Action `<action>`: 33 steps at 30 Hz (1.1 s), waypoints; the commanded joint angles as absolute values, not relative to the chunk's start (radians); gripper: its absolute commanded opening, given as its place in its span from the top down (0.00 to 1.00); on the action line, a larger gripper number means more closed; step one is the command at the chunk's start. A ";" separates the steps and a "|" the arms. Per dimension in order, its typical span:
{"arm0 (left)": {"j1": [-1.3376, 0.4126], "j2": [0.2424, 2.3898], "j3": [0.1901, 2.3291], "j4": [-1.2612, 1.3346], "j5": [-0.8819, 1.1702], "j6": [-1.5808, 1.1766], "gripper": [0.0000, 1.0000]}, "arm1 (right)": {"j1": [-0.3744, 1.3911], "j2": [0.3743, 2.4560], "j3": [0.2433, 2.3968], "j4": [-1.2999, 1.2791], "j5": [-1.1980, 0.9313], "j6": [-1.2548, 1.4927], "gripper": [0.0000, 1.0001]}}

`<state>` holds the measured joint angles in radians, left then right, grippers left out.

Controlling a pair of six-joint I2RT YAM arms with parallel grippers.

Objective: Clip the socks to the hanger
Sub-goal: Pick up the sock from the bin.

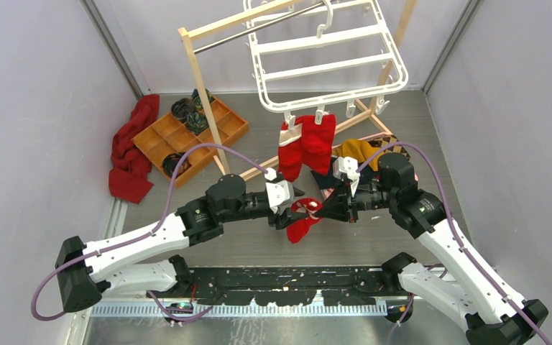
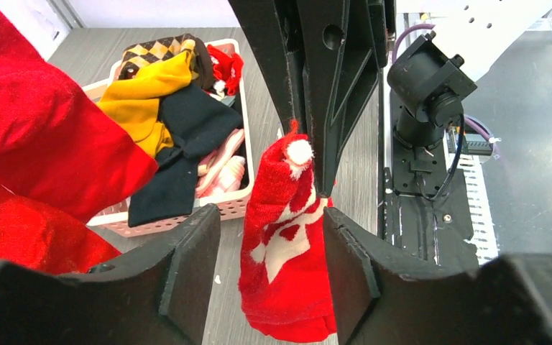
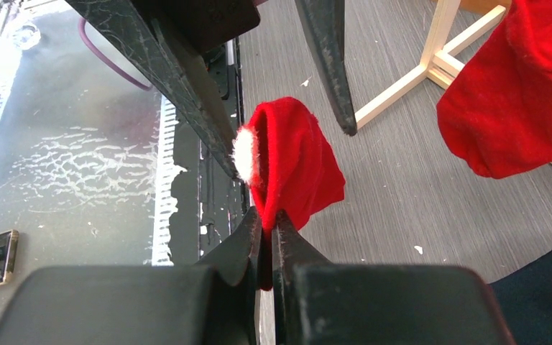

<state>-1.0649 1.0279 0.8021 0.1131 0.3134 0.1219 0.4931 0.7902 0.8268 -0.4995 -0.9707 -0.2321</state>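
Observation:
A small red sock (image 2: 284,244) with a white pattern and a white pompom hangs in mid-air above the table. My right gripper (image 3: 267,215) is shut on its top edge (image 3: 295,165). My left gripper (image 2: 272,215) is open, one finger on either side of the hanging sock; the right-hand finger (image 2: 345,259) is close against the sock and the other stands apart. In the top view both grippers meet at the sock (image 1: 303,215). Two more red socks (image 1: 305,147) hang clipped to the front edge of the white hanger (image 1: 323,65).
The hanger hangs from a light wooden rack (image 1: 208,100). A white basket (image 2: 230,206) of mustard, black and checkered garments sits behind the sock. A wooden compartment tray (image 1: 187,133) and a dark red cloth (image 1: 131,154) lie at the left.

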 commanded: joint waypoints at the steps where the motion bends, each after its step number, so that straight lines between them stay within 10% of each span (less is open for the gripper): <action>1: -1.069 1.036 0.842 0.192 0.318 0.136 0.49 | 0.487 0.793 0.868 -0.443 -0.991 -0.214 0.96; 7: -1.069 1.051 0.826 0.245 0.353 0.072 0.99 | 0.485 0.790 0.864 -0.440 -0.992 -0.209 0.95; 10: -1.069 1.042 0.798 0.290 0.356 0.031 1.00 | 0.477 0.781 0.862 -0.437 -0.986 -0.205 0.90; 20: -1.039 0.942 0.627 0.543 0.211 -0.238 1.00 | 0.377 0.661 0.873 -0.409 -0.847 -0.211 0.01; 33: -1.025 0.968 0.655 0.642 0.167 -0.271 1.00 | 0.338 0.628 0.891 -0.051 -0.558 0.040 0.00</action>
<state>-1.0336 0.9581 0.6128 0.5163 0.1932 -0.2615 0.3588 0.6125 0.8474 -0.2436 -0.6285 -0.0532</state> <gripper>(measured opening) 0.017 0.995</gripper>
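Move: The held red sock hangs from the right hand's fingertips, its middle about 4 cm to their left, 1 cm back and 5 cm below. From the open left hand the same sock is level forward and back, roughly 1 cm right and 5 cm below, its upper end between the fingers. The hanging socks are some 15 cm ahead of the left hand and a little higher; the bin is about 17 cm ahead, 20 cm right and 24 cm below it. Almost in place, the left fingers close on the upper end of the sock and pinch it while the right hand still holds steady. The right fingers then open wide and let go, and that hand backs off up, forward and to the right, some 12 cm in all, turning clockwise. The left keeps its pinch, rises about 3 cm and tips its fingers up some 20 degrees. ##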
